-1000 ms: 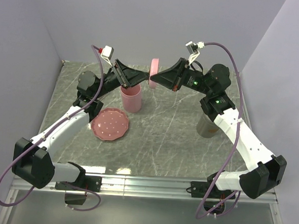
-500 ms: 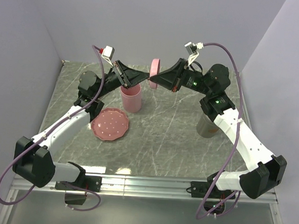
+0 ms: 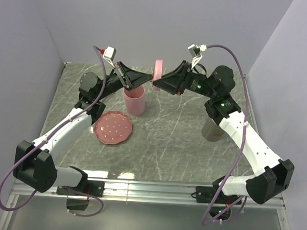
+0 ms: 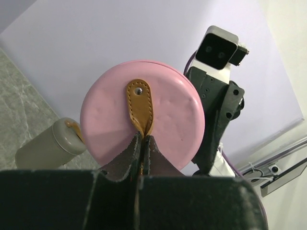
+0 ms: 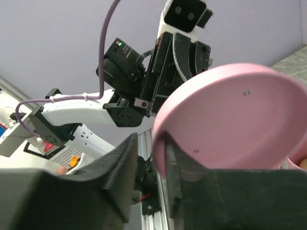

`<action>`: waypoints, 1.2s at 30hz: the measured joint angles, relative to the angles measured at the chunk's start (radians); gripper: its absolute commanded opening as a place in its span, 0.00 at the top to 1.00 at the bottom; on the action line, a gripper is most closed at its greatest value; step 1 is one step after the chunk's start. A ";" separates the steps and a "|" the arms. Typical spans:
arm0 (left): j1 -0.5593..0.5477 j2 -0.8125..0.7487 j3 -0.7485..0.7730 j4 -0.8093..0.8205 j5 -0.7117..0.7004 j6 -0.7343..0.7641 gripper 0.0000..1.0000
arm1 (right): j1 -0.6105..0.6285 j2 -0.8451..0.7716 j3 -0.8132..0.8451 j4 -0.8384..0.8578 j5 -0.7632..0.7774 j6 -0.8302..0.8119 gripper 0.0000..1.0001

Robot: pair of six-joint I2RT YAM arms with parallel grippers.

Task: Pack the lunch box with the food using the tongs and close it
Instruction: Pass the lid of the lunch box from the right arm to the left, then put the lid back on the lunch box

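Note:
The pink lunch box (image 3: 135,101) stands open on the table with its round pink lid (image 3: 158,72) held in the air above and to its right. My left gripper (image 4: 144,137) is shut on the lid's tan leather tab (image 4: 139,101); from above this gripper (image 3: 146,79) is at the lid's left face. My right gripper (image 5: 151,140) is open around the lid's rim (image 5: 160,127), which rests against one finger with a gap to the other. From above, the right gripper (image 3: 155,86) sits at the lid's lower edge. A bit of the food shows inside the lunch box; the tongs are out of view.
A pink dotted plate (image 3: 112,127) lies bare to the front left of the lunch box. A grey cylindrical container (image 3: 213,130) stands at the right, under the right arm; it also shows in the left wrist view as the grey container (image 4: 48,146) behind the lid.
My left gripper has closed on the lid's tab. My right gripper, shut on the rim before, has opened. The lid stays in the air between them.

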 measured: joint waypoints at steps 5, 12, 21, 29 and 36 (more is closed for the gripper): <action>0.045 0.000 0.002 -0.025 0.019 0.041 1.00 | 0.001 0.000 0.000 -0.052 0.013 -0.023 0.31; 0.109 0.000 0.074 -0.227 0.057 0.215 1.00 | -0.038 -0.019 0.000 -0.196 0.043 -0.110 0.01; 0.137 0.127 0.457 -0.813 -0.060 0.745 1.00 | -0.164 -0.045 0.056 -0.473 0.034 -0.302 0.00; 0.137 0.403 0.793 -1.276 -0.292 1.084 1.00 | -0.263 -0.027 0.164 -0.698 0.017 -0.450 0.00; 0.136 0.530 0.952 -1.484 -0.377 1.229 1.00 | -0.299 -0.010 0.203 -0.806 0.006 -0.511 0.00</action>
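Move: Over the table, the left hand already grips the lid's leather tab. The lunch box for it, the open pink cup, lies about 14 cm ahead, 8 cm left and 35 cm below. From the same hand, the pink plate is 2 cm ahead and 18 cm left, the utensils 15 cm ahead and 27 cm left, both some 42 cm down. From the right hand, the lid's middle is about 4 cm ahead; the lunch box is 18 cm ahead, 10 cm left, 37 cm below. Keeping its pinch on the tab, the left hand carries the lid forward about 16 cm, down 14 and left 10 towards the lunch box, rolling some 70 degrees so its fingers swing from pointing right to pointing down. The right hand, already part-open at the rim, opens fully, then backs off to the right, sinking and edging forward, its fingertips dipping. ##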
